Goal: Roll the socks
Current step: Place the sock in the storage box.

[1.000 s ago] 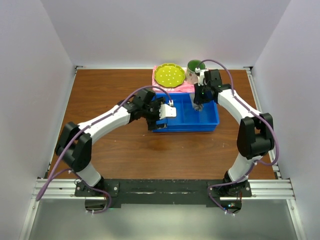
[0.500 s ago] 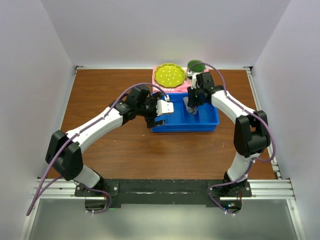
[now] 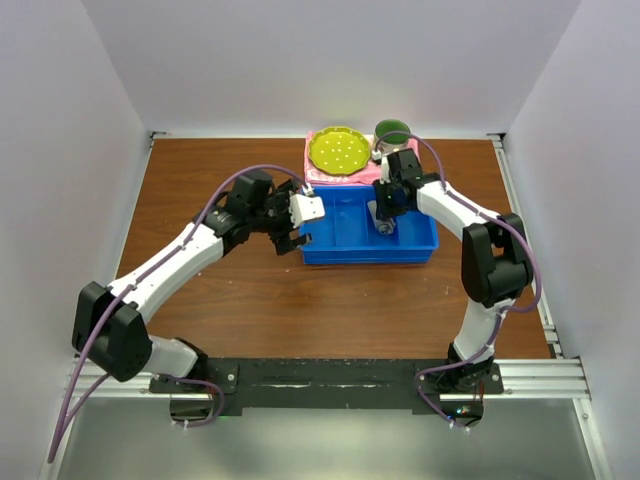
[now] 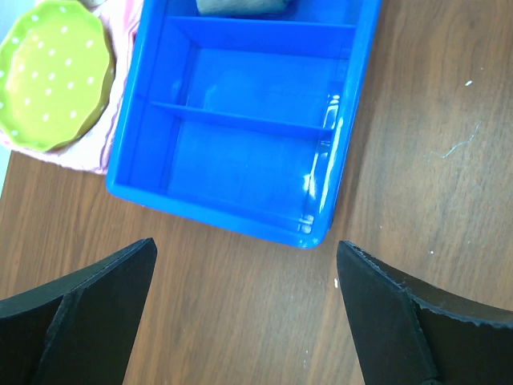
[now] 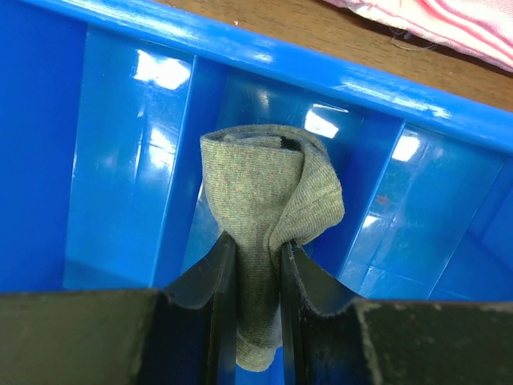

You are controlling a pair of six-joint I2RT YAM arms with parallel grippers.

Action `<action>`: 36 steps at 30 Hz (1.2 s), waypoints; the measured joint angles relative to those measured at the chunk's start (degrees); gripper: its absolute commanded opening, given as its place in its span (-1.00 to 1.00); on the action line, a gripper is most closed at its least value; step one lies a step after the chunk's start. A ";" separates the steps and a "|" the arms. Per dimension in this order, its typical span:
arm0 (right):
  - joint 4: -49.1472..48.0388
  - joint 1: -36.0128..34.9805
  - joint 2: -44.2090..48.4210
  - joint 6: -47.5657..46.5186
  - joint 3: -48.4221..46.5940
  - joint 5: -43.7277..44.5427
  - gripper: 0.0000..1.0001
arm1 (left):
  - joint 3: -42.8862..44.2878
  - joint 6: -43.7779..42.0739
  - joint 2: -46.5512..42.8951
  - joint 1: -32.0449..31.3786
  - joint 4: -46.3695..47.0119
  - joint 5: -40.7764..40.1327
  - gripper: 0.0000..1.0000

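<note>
A grey knitted bundle of the socks hangs between the fingers of my right gripper, which is shut on it. The bundle sits over a narrow compartment of the blue tray. From above, the right gripper is inside the right half of the blue tray. My left gripper is open and holds nothing. It hovers over bare wood just off the tray's left end. In the top view the left gripper is beside the tray's left wall. The socks show at the top edge of the left wrist view.
A yellow-green dotted plate lies on a pink cloth behind the tray. A green cup stands next to it. The tray has thin dividers. White walls enclose the brown wooden table.
The left arm has drawn back to the left, off the tray, with its gripper still open. The right gripper has shifted slightly left inside the tray, still holding the socks.
</note>
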State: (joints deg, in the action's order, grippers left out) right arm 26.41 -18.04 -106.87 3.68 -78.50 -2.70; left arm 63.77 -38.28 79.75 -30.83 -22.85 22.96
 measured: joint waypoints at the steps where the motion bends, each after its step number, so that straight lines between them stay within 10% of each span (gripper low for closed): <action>1: 0.00 -0.13 0.00 0.00 0.02 0.24 -1.00 | -0.48 0.15 -0.55 0.44 0.11 0.09 1.00; 14: -0.46 -0.61 -0.59 -0.04 0.74 1.79 -0.99 | -6.49 0.39 -4.39 2.58 0.74 2.08 1.00; 29: -0.52 -2.23 -2.25 -0.70 0.72 3.74 0.17 | -7.43 1.22 -4.46 2.69 2.21 2.56 1.00; 36: 0.35 -2.91 -1.97 -1.20 0.20 4.90 0.31 | -7.43 1.22 -4.46 2.71 2.23 2.62 1.00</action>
State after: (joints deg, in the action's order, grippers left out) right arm 26.76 -20.95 -108.84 2.48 -78.30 2.20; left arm 56.34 -37.06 75.29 -28.12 -20.62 25.58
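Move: The right hand holds the rolled sock just above the storage box's third compartment from the left, whose floor lies almost straight below, about 4 cm down. From that hand the plate stands about 15 cm farther out and 9 cm left, the mug some 15 cm out and 2 cm right. The open, empty left hand has that compartment about 8 cm ahead, 17 cm to its right and 14 cm below. Straight down some 2 cm, slowly at first, goes the right hand with the sock, further into the third compartment; there it stops and opens its fingers from nearly shut to about two thirds, staying low astride the sock with a slight wrist tilt of about 5 degrees. The open left hand eases left, back and down, about 2 cm each way, away from the box, then waits. ##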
